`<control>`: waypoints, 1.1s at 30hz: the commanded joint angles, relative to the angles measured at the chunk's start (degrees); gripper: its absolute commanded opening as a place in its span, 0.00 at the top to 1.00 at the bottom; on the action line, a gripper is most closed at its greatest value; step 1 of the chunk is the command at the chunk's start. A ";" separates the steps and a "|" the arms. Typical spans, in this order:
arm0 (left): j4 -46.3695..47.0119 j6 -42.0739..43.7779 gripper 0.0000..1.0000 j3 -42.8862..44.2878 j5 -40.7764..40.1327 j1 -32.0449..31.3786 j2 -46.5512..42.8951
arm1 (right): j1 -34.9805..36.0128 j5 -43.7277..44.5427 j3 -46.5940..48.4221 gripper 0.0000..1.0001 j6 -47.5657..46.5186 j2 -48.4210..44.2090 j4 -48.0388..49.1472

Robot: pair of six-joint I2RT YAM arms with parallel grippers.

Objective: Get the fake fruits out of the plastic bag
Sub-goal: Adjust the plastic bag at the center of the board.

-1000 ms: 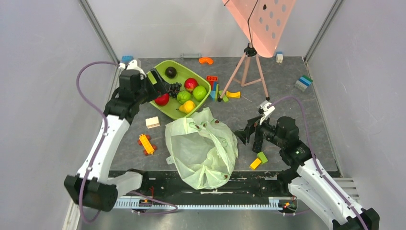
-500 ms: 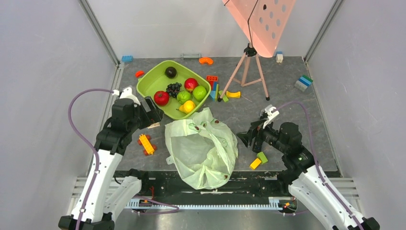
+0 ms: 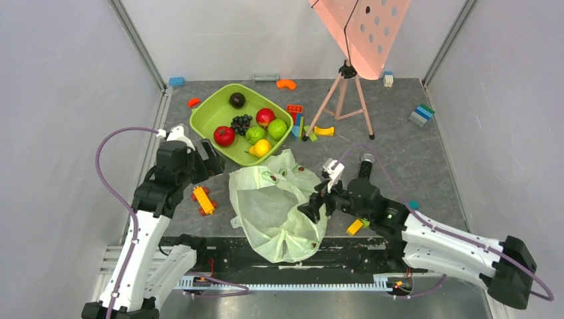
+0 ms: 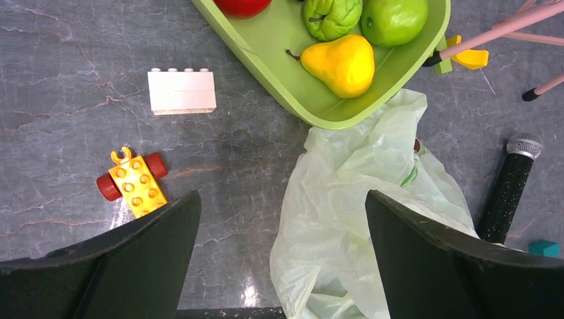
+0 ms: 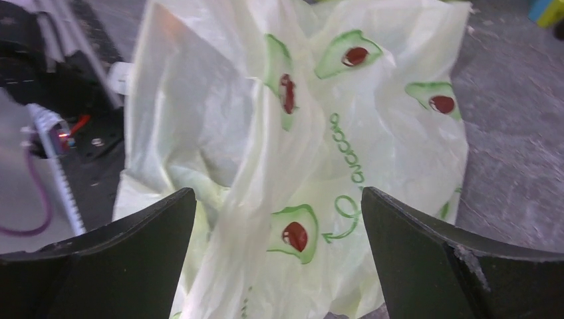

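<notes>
The plastic bag (image 3: 279, 206) lies crumpled and low on the grey table, pale green with avocado prints (image 5: 312, 133). Its inside is hidden. The fake fruits sit in the lime tub (image 3: 209, 116): a dark round one (image 3: 237, 100), a black grape bunch (image 3: 241, 123), a round green one (image 3: 277, 128) and a bumpy green one (image 3: 255, 135), beside a red apple, a tomato and a yellow pear (image 4: 339, 63). My left gripper (image 3: 211, 158) hangs open over bare table and the bag's left edge (image 4: 359, 199). Open as well, my right gripper (image 3: 312, 207) faces the bag's right side, with bag film between its fingers (image 5: 279, 193).
A yellow wheeled brick (image 3: 204, 200) and a white brick (image 4: 181, 90) lie left of the bag. A black microphone (image 4: 509, 189) lies to the bag's right, near a yellow-green brick (image 3: 359, 222). A pink tripod (image 3: 342, 93) with a perforated board stands behind.
My left arm pulled back from the tub to the bag's upper left. My right arm swung left, from open table up to the bag's right edge.
</notes>
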 commanded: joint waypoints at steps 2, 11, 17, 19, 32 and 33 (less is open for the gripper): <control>0.56 3.41 0.00 -0.46 -1.88 0.32 -1.75 | 2.58 14.27 4.02 0.02 0.35 6.72 2.71; 0.81 3.04 0.00 -0.99 -3.07 0.32 -2.17 | 3.29 13.55 9.04 0.60 -0.83 12.77 1.25; 0.83 2.92 0.00 -1.08 -3.32 0.32 -2.09 | 3.29 16.67 14.15 1.00 -2.65 9.93 -2.09; 0.83 2.89 0.00 -1.12 -3.55 0.32 -2.17 | 3.22 18.25 17.57 1.00 -4.32 9.17 -5.36; 0.71 2.48 0.00 -1.30 -4.32 0.32 -2.73 | 3.23 23.94 31.78 1.00 -12.15 7.43 -12.20; 0.65 2.47 0.00 -1.30 -4.40 0.32 -2.73 | 3.28 24.31 31.50 1.00 -12.24 7.56 -12.59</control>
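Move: The rim of the plastic bag's right-hand wall is about 3 cm ahead of the right hand, 1 cm to its left and 3 cm below; the bag's middle is some 9 cm to the hand's left, 5 cm ahead and 9 cm lower. On the table, some 15 cm below this hand, the yellow block lies about 13 cm right and 4 cm ahead, the microphone 17 cm right and 18 cm ahead. From the left hand the rim is roughly 28 cm right, 5 cm back and 8 cm down. The plastic bag's right-hand rim is pinched as the right hand dips about 3 cm while easing forward, its open fingers shutting fully on the film. Keeping that pinch, the hand hauls the bag up by some 20 cm, drifting a little farther forward, while the fingertips tilt upward and the wrist turns roughly 15 degrees clockwise. ##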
